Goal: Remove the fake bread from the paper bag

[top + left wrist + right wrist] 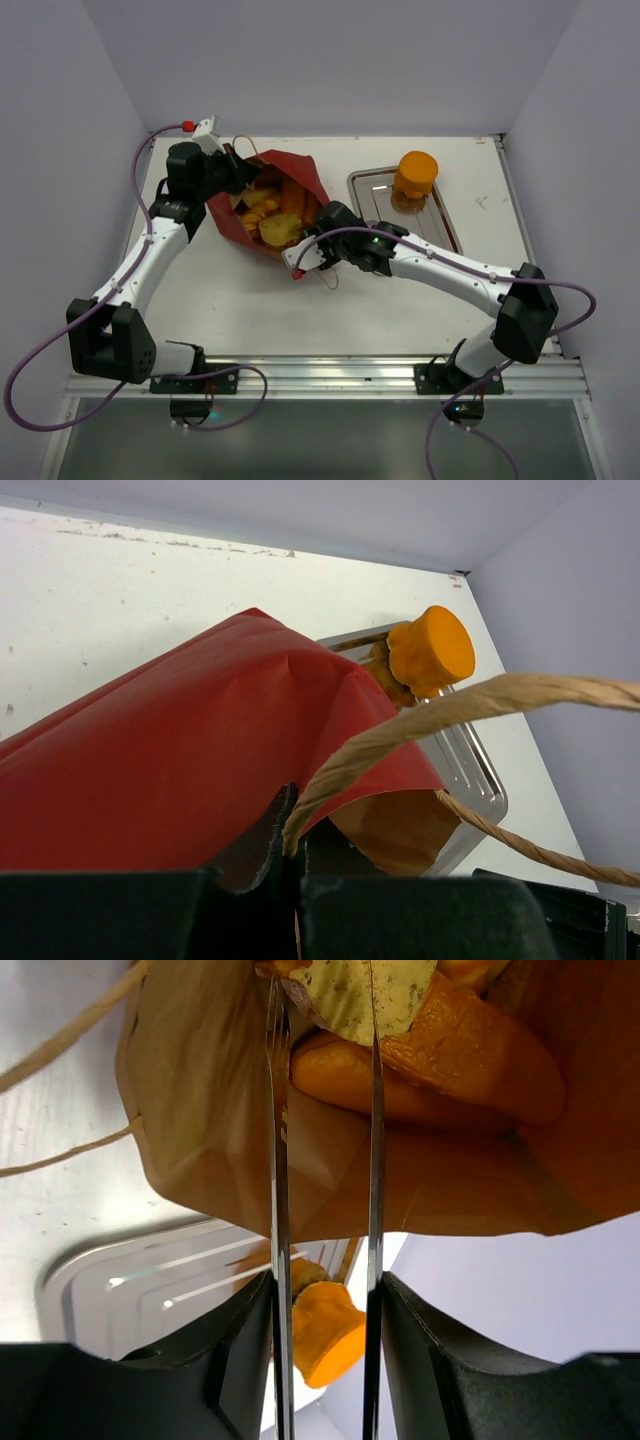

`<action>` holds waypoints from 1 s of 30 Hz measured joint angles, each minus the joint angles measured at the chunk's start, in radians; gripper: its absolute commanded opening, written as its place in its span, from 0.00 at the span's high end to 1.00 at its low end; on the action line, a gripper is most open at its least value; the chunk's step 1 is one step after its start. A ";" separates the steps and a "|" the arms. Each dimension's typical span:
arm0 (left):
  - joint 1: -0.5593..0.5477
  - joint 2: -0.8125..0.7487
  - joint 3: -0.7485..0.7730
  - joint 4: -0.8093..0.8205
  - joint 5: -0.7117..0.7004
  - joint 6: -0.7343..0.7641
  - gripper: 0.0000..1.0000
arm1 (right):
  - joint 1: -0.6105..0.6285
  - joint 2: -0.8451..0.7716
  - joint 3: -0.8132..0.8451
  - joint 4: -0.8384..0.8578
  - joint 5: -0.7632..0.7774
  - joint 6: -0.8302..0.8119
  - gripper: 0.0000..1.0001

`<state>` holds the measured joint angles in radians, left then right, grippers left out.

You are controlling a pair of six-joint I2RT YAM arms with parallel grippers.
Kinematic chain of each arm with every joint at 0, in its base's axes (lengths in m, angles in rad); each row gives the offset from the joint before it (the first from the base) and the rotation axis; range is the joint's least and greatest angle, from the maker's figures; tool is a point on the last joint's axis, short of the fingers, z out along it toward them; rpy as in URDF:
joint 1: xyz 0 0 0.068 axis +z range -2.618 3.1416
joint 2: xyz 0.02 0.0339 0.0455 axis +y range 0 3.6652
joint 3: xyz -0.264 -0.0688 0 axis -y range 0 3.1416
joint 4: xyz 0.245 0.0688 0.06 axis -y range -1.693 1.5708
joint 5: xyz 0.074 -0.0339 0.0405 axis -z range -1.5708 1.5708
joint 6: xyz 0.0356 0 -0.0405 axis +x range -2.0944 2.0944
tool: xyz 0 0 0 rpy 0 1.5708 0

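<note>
The red paper bag point(232, 215) is tilted with its brown mouth facing up. Several orange and golden pieces of fake bread point(275, 205) show inside. My left gripper point(238, 170) is at the bag's far-left upper rim. In the left wrist view it point(298, 832) is shut on the bag's edge point(200, 760) and a loop handle point(420, 720). My right gripper point(322, 982) is open, its thin fingers point(277, 1160) reaching into the bag's mouth either side of a pale speckled piece point(345, 995). Whether they touch it is unclear. One orange bread piece point(415, 172) stands on the tray.
A shiny steel tray point(440, 215) lies right of the bag, behind my right arm. A loose handle loop point(325, 280) trails on the white table in front of the bag. Walls close in at the back and both sides.
</note>
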<state>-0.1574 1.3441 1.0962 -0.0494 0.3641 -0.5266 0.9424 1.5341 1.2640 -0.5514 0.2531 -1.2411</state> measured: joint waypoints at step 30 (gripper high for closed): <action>0.000 0.001 0.000 0.000 0.019 0.000 1.00 | 0.032 0.084 -0.043 0.102 0.156 0.016 1.00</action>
<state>-0.1574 1.3449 1.0962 -0.0494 0.3828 -0.5270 0.9749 1.6180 1.2209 -0.4496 0.4091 -1.2247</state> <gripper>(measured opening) 0.018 0.196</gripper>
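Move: The right hand holds the tongs at the bag's mouth; the yellow-topped bread they reach for lies about 9 cm left, 2 cm ahead and 12 cm lower. A long orange bread is 7 cm ahead and 3 cm left of the hand, the twisted bread 8 cm ahead and 15 cm left, both about 13 cm lower. From the left hand on the bag's rim, the yellow-topped bread is some 10 cm back, 7 cm right, 20 cm below. The right hand sinks about 2.5 cm, edging forward, and squeezes the tongs together at the yellow-topped bread's edge. ##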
